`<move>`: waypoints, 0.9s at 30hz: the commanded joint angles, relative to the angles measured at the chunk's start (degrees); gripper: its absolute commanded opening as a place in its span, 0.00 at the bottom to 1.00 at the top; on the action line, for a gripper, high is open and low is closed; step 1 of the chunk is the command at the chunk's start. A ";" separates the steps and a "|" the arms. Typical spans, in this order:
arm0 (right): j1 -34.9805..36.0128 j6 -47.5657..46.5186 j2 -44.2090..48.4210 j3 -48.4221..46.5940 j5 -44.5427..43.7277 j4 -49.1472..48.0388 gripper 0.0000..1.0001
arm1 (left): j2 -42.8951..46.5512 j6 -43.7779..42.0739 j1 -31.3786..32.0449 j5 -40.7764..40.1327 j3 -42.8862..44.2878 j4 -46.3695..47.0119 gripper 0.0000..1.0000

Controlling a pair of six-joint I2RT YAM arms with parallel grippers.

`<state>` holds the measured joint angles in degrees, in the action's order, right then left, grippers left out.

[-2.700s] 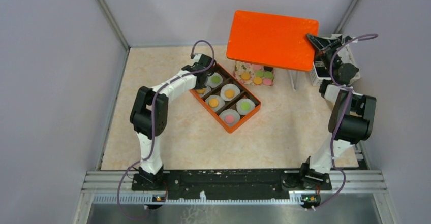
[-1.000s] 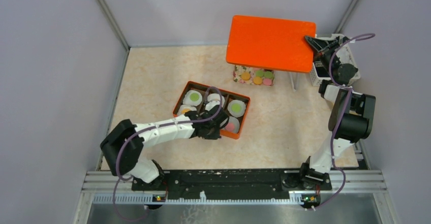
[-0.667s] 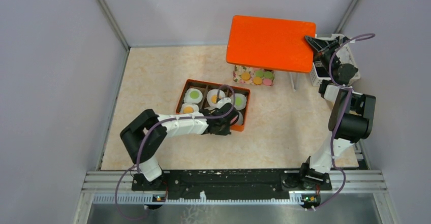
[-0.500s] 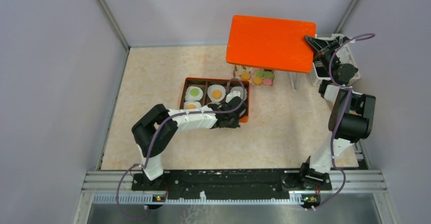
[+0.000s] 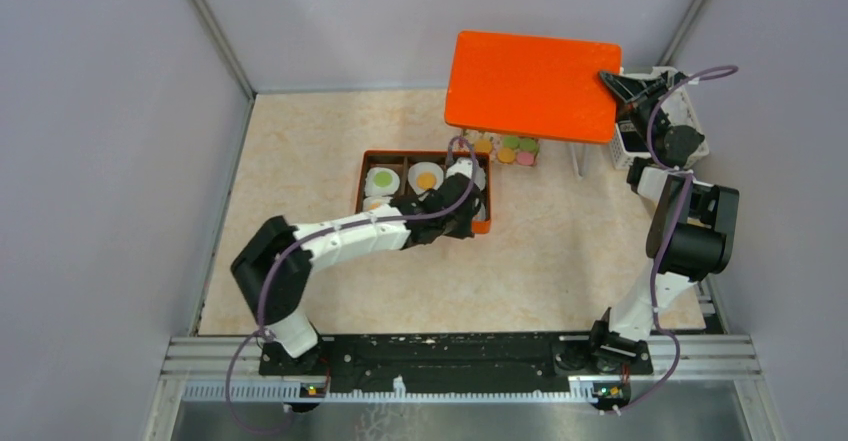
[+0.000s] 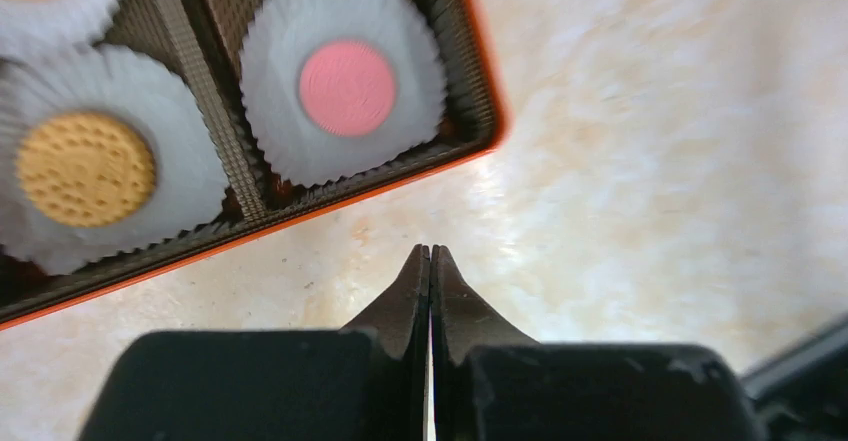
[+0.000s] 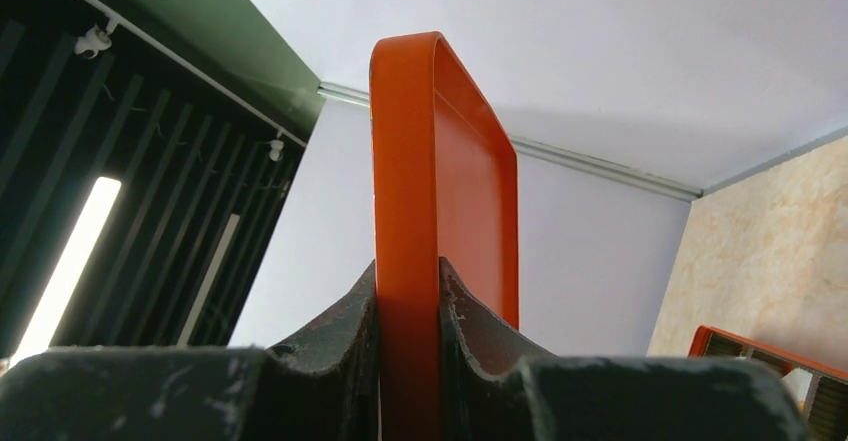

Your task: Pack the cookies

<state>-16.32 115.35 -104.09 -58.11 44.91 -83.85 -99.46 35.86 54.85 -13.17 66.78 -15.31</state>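
Note:
An orange box (image 5: 415, 154) sits mid-table with cookies in white paper cups: a green cookie (image 5: 381, 178) and an orange cookie (image 5: 426, 179) show. My left gripper (image 5: 472, 223) is shut and empty, its arm lying across the box's right half. In the left wrist view the left gripper (image 6: 430, 251) hovers over the table just outside the box rim (image 6: 300, 211), near a pink cookie (image 6: 347, 88) and an orange cookie (image 6: 85, 168). My right gripper (image 5: 612, 81) is shut on the orange lid (image 5: 533, 83), held up in the air. In the right wrist view the right gripper (image 7: 408, 266) clamps the lid's edge (image 7: 405, 161).
More loose cookies (image 5: 505, 149) lie on a flowered tray behind the box, partly under the raised lid. A white container (image 5: 628, 143) stands at the far right by the right arm. Grey walls close in the table on three sides.
The left arm swept right and back along the box's front edge. The box turned from slanted to square and slid toward the flowered tray. The right arm and lid stayed still.

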 commanded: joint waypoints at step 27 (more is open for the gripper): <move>35.23 -41.89 1.04 -11.82 -6.33 41.73 0.00 | 23.21 -5.48 -35.61 0.45 7.77 -1.29 0.00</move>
<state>15.07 88.82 -104.55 -63.26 44.66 -60.16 -77.60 28.47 22.28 -18.52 78.22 -21.02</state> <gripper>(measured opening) 0.182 0.005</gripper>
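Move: The orange lid, held up in the right gripper, has its middle about 16 cm ahead of the empty left hand, 12 cm to its right and 27 cm above; the box of cookies is centred 10 cm ahead, 9 cm to its left and 5 cm below. From the right hand the box lies some 37 cm left, 8 cm back and 33 cm below, the flowered tray 21 cm left and 9 cm ahead, the white basket 20 cm right and 10 cm ahead, both well below. Swing the lid left with the right gripper, keeping its grip on the edge: about 24 cm towards the box, sinking slightly at the end, turning some 20 degrees counter-clockwise and dipping its left side. Meanwhile lift the closed left gripper from the box's near edge about 27 cm, swing it left and forward, tipping its fingers up and turning counter-clockwise, then lower it some 12 cm to the lid's free end. ##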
